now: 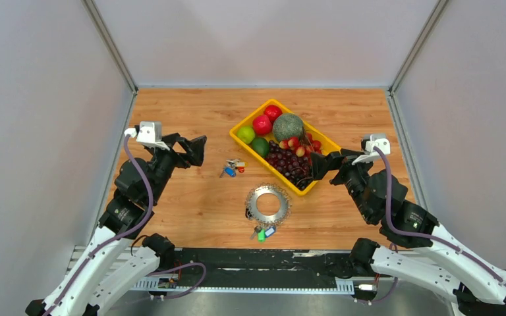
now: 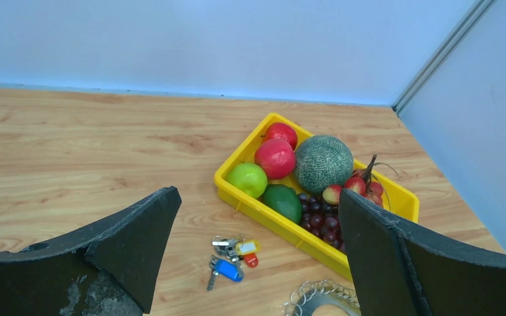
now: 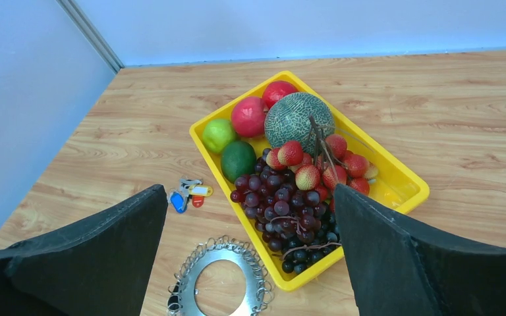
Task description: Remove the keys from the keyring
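Observation:
The keyring [image 1: 268, 204], a wide silver disc edged with many small rings, lies flat on the wooden table in front of the yellow tray. The keys [image 1: 264, 234], one green-capped and one blue-capped, hang at its near edge. My left gripper [image 1: 199, 151] hovers open to the left, beyond the small bunch. My right gripper [image 1: 317, 168] hovers open over the tray's near end. The left wrist view shows the left gripper [image 2: 257, 201] empty and only the keyring's far rim [image 2: 316, 297]. In the right wrist view the right gripper [image 3: 250, 191] stands empty, with the keyring [image 3: 221, 280] at the lower left; the keys are out of view there.
A yellow tray [image 1: 271, 102] holds apples, a melon, an avocado, lychees and grapes; it also shows as tray [image 2: 270, 220] and tray [image 3: 395, 187]. A small loose bunch [image 1: 232, 168] with blue, red and yellow tags lies left of it, seen as bunch [image 2: 234, 258] and bunch [image 3: 188, 194]. Walls enclose three sides.

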Controlling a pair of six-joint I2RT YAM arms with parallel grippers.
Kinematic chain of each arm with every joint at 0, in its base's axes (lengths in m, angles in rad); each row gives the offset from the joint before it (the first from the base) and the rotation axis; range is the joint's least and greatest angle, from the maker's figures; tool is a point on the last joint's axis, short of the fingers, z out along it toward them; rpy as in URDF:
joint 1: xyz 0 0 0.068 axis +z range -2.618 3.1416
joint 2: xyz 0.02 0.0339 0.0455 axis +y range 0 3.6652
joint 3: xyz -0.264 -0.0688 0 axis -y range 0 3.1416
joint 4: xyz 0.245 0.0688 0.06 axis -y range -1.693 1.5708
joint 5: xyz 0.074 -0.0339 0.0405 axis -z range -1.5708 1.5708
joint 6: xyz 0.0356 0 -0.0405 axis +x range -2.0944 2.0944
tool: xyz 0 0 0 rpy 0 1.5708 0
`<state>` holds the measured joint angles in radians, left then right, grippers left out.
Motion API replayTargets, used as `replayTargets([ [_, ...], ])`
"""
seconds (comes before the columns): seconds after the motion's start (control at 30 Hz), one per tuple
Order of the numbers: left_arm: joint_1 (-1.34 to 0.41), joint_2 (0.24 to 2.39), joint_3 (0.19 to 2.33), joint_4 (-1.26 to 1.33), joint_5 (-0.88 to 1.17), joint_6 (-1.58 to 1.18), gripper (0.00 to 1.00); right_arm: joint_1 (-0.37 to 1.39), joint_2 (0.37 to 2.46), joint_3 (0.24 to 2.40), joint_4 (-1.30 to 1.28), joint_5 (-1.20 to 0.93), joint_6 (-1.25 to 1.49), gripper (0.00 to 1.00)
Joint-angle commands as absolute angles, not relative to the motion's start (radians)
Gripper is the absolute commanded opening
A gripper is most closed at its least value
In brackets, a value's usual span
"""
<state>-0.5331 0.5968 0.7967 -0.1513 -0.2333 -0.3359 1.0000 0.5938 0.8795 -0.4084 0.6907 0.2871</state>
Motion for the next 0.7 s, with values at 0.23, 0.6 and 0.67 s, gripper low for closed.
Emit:
replayTargets([
  [0.23, -0.526, 0.579, 0.786, -0.109, -0.177, -0.308, 1.0, 1.002, 0.633, 0.921, -0.402, 0.693, 0.326, 1.0],
  [0.6, -0.527, 0.689, 0.844, -0.269, -0.128, -0.218, 1.0, 1.0, 0.715, 0.828, -0.398, 0.539, 0.331, 1.0],
  [0.67, -0.527, 0.723, 0.869, -0.325, -0.1, -0.256, 1.0, 1.001, 0.747, 0.81, -0.395, 0.475, 0.326, 1.0],
])
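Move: The keyring, the big toothed metal ring, lies about 20 cm to the left hand's right, some 6 cm back and 32 cm below; from the right hand it is about 14 cm left, 1 cm back and 30 cm below. The loose removed keys are some 7 cm ahead of the left hand and 8 cm right. From the right hand, the tagged keys are about 11 cm back and 16 cm left, the yellow box's middle 20 cm ahead and 7 cm left. Both empty hands head down and inward towards the keyring, wide open and well clear of everything, gathering speed after a brief near-standstill. The right sinks about 4.5 cm while swinging 3.5 cm left; the left sinks some 3.5 cm and shifts slightly right. Each wrist tips down about 5 degrees, the left also rolling its left side up a little. ##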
